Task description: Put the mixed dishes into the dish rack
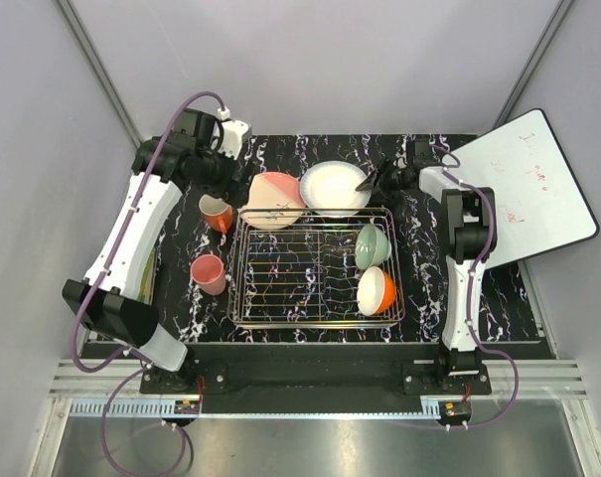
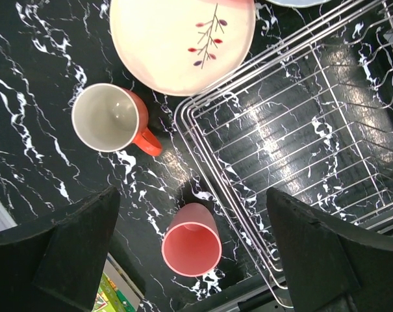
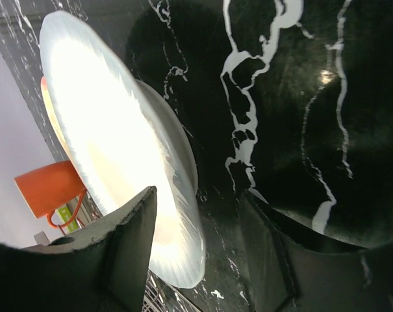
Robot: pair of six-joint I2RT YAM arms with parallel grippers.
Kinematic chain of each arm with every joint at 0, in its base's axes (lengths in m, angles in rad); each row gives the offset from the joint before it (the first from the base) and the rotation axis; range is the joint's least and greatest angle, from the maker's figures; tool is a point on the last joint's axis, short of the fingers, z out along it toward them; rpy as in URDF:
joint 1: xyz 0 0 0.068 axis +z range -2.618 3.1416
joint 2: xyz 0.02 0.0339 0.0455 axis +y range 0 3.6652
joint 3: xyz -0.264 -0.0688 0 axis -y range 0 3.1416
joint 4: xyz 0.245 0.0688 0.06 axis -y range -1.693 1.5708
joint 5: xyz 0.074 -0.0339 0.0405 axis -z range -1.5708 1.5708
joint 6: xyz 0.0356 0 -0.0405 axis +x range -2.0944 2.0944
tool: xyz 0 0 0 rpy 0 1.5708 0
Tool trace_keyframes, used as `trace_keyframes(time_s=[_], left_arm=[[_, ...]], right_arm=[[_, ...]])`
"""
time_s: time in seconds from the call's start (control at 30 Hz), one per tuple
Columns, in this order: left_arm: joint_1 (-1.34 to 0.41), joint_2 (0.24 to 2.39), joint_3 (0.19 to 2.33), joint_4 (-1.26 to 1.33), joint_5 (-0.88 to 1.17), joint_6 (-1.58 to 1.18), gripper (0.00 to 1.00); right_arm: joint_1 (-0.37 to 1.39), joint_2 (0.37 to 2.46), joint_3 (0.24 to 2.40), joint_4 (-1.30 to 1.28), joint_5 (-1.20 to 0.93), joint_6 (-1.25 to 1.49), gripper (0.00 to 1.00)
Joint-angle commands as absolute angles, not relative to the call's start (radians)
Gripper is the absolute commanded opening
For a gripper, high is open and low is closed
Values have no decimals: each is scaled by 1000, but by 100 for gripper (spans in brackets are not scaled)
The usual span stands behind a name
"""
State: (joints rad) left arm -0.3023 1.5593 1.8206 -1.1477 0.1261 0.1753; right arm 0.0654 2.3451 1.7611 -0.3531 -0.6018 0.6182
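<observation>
The dish rack (image 1: 315, 266) holds the pale green bowl (image 1: 372, 244) and the orange bowl (image 1: 375, 290) at its right side. The pink-and-peach plate (image 1: 275, 199) lies on the table behind the rack's far-left corner, with the white plate (image 1: 334, 187) beside it. Left of the rack stand the orange mug (image 1: 217, 212) and the pink mug (image 1: 209, 273). My right gripper (image 3: 196, 253) is open astride the white plate's (image 3: 118, 143) rim, one finger over its face, and a gap shows on the table side. My left gripper (image 2: 193, 198) hangs wide open, high above the orange mug.
A green book (image 2: 115, 296) lies at the table's left edge under my left arm. A white board (image 1: 524, 194) leans at the right. The rack's wire rim (image 2: 209, 175) runs close to the pink mug. The orange mug (image 2: 112, 118) stands upright, handle toward the rack.
</observation>
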Motion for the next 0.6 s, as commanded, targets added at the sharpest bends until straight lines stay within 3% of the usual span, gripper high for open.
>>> trace_keyframes(time_s=[0.0, 0.3, 0.47, 0.57], left_arm=[[-298, 1551, 1783, -1085, 149, 170, 99], [-299, 1534, 1691, -1020, 129, 176, 99], [-298, 1502, 1617, -976, 120, 175, 99], [-299, 1493, 1579, -956, 115, 183, 99]], right_arm=[[83, 2396, 1755, -330, -646, 592, 61], [87, 2442, 1770, -327, -624, 597, 52], [87, 2434, 1755, -324, -591, 588, 42], [86, 2410, 1750, -324, -572, 575, 26]])
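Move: The right hand hovers low at the white plate's right rim, with the plate's middle about 8 cm to its left, 1 cm back and 2 cm below; the green bowl is roughly 17 cm back and straight in line. From the high left hand, the orange mug lies some 8 cm ahead, 6 cm left and 24 cm below. At similar depth, the pink cup is about 8 cm back and 5 cm left, and the pink plate 13 cm ahead and 7 cm right. The right hand eases about 1 cm to the left and 1 cm down onto the white plate's right rim, rolling only slightly, and its half-open fingers narrow to about a third open with the rim between them, seeming just to take hold at the end. Meanwhile the left hand, fingers still wide open and holding nothing, sinks almost straight down by some 5.5 cm beside the orange mug and the rack's left edge, tipping about 5 degrees farther towards pointing down, and stays clear of everything. ##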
